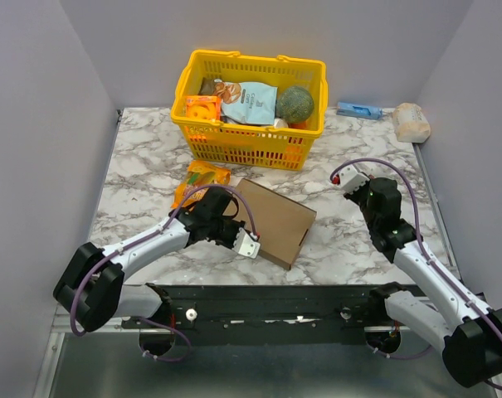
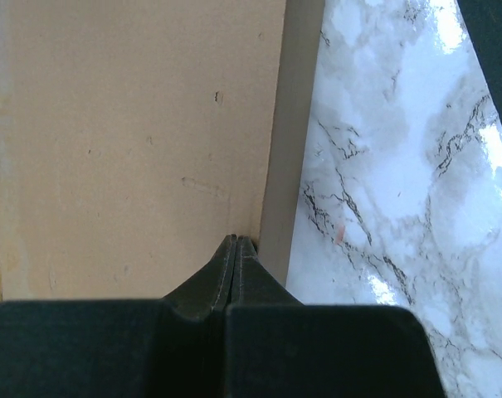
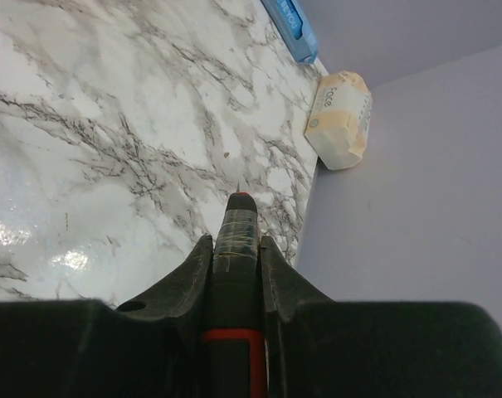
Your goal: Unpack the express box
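Note:
The express box [image 1: 275,220], flat brown cardboard with its lid down, lies on the marble in front of the basket. My left gripper [image 1: 236,230] is at the box's near left edge. In the left wrist view its fingertips [image 2: 236,240] are pressed together with nothing between them. They touch the box top [image 2: 134,141] right at the edge, where the side wall [image 2: 285,166] drops to the table. My right gripper [image 1: 351,179] hovers to the right of the box. It is shut on a black-and-red tool [image 3: 236,240] with a taped tip ending in a fine point.
A yellow basket [image 1: 199,133] full of groceries stands at the back. An orange snack packet [image 1: 199,177] lies left of the box. A blue item [image 1: 358,109] and a pale wrapped pack [image 1: 411,122] sit at the back right, by the grey wall [image 3: 433,182].

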Robot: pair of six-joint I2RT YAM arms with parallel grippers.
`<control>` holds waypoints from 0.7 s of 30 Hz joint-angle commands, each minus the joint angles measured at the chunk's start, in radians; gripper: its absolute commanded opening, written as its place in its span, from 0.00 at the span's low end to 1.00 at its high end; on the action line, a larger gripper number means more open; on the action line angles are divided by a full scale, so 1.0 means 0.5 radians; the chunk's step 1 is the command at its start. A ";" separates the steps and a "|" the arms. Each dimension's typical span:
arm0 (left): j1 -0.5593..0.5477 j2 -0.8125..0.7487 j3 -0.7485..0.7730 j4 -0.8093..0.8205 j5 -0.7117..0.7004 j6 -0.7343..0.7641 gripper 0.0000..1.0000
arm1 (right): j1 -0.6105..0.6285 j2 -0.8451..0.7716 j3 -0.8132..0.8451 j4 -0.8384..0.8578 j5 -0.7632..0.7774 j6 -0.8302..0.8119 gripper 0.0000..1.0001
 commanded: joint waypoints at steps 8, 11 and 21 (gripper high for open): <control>0.052 0.089 -0.196 -0.689 -0.382 0.126 0.00 | -0.010 0.024 0.113 -0.004 0.033 0.009 0.01; 0.052 0.007 -0.199 -0.717 -0.331 0.173 0.00 | -0.007 0.040 0.119 -0.004 0.033 0.028 0.00; 0.064 -0.263 0.070 -0.674 0.044 -0.009 0.33 | -0.010 0.129 0.134 -0.004 -0.028 0.083 0.00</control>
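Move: The left hand's shut fingertips are at the top of the box's near long edge; the box's middle lies about 7 cm ahead, 3 cm to the right and 3 cm below them. The orange snack bag is some 16 cm ahead and 14 cm to the left, the yellow basket about 34 cm ahead and 3 cm left. From the right hand, the box is roughly 20 cm left, 4 cm back and 15 cm below. Leftward, after barely stirring at first, the left hand drags the box by its near long edge with shut fingertips, going about 2.5 cm left, some 1 cm back and 1.5 cm up. The wrist hardly turns, the fingers still slanting down to the right, and right at the end they open to about a quarter at the edge. ##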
